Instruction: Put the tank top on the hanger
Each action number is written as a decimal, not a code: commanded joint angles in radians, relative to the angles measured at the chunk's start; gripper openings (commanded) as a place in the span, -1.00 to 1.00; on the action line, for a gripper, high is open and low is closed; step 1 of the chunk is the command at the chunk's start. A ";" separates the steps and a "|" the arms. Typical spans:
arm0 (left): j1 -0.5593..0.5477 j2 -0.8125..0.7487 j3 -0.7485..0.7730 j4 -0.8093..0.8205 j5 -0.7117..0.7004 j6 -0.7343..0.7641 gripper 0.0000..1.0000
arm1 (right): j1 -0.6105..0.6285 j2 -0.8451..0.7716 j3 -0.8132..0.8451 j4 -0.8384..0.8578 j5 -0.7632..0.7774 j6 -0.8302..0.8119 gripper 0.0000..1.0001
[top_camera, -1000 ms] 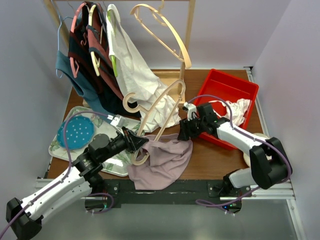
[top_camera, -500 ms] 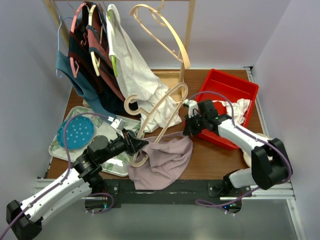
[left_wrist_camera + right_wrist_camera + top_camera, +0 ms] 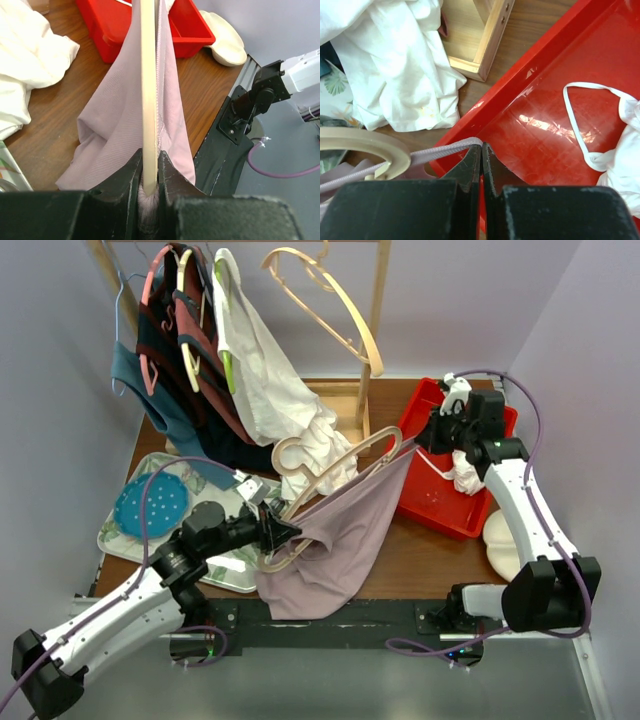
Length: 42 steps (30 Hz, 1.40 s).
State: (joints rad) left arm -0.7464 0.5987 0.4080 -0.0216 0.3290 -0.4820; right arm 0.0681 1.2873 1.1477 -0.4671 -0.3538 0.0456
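The pale wooden hanger (image 3: 335,468) lies tilted above the table, its hook toward the rack. My left gripper (image 3: 278,535) is shut on the hanger's lower end (image 3: 148,90) together with a bunch of the tank top (image 3: 115,120). The mauve tank top (image 3: 345,530) hangs from the hanger down to the table's front edge. My right gripper (image 3: 422,436) is shut on a narrow strap (image 3: 440,151) and holds it taut over the hanger's arm end (image 3: 370,142), above the red bin's edge.
A red bin (image 3: 478,412) at the right holds a small white-and-pink garment (image 3: 470,475). A wooden rack post (image 3: 372,340) carries a white shirt (image 3: 270,390), dark clothes and another wooden hanger (image 3: 330,300). A patterned tray with a blue plate (image 3: 150,505) lies left.
My right gripper has moved up and to the right with the strap, from the bin's near corner to over the bin. The tank top is now stretched taut and the hanger has tilted up.
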 commanded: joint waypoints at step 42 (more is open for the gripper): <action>0.009 0.207 0.644 -0.583 -0.402 0.123 -1.00 | -0.229 -0.161 0.131 -0.085 -0.326 -0.198 0.97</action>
State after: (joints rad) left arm -0.7418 0.8429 0.9253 -0.5461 0.1562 -0.2939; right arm -0.0608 1.1156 1.3815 -0.7055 -0.7002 -0.3157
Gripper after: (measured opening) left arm 0.167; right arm 0.985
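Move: The right hand already holds the tank top's free shoulder just off the hanger's far right end, which lies about 5 cm to its left, 2 cm back and about level. The red bin's middle is some 8 cm right, 2 cm ahead and 16 cm below; the white garment in it sits 13 cm right, 1 cm back and 15 cm below. From the left hand, still gripping the hanger's other end, that far end is roughly 15 cm ahead, 20 cm right and 3 cm higher. The right hand, still pinching the tank top's shoulder, lifts it and then sweeps it left and back over the hanger's free end, some 8 cm back and 7 cm up while swinging about 35 degrees counter-clockwise, then opens wide, lets go and backs off rightward and up. Meanwhile the left hand keeps its pinch on hanger and cloth, eases slightly forward and right as it rolls its left side up about 15 degrees, and finally raises the hanger about 5 cm with a small drift left. ##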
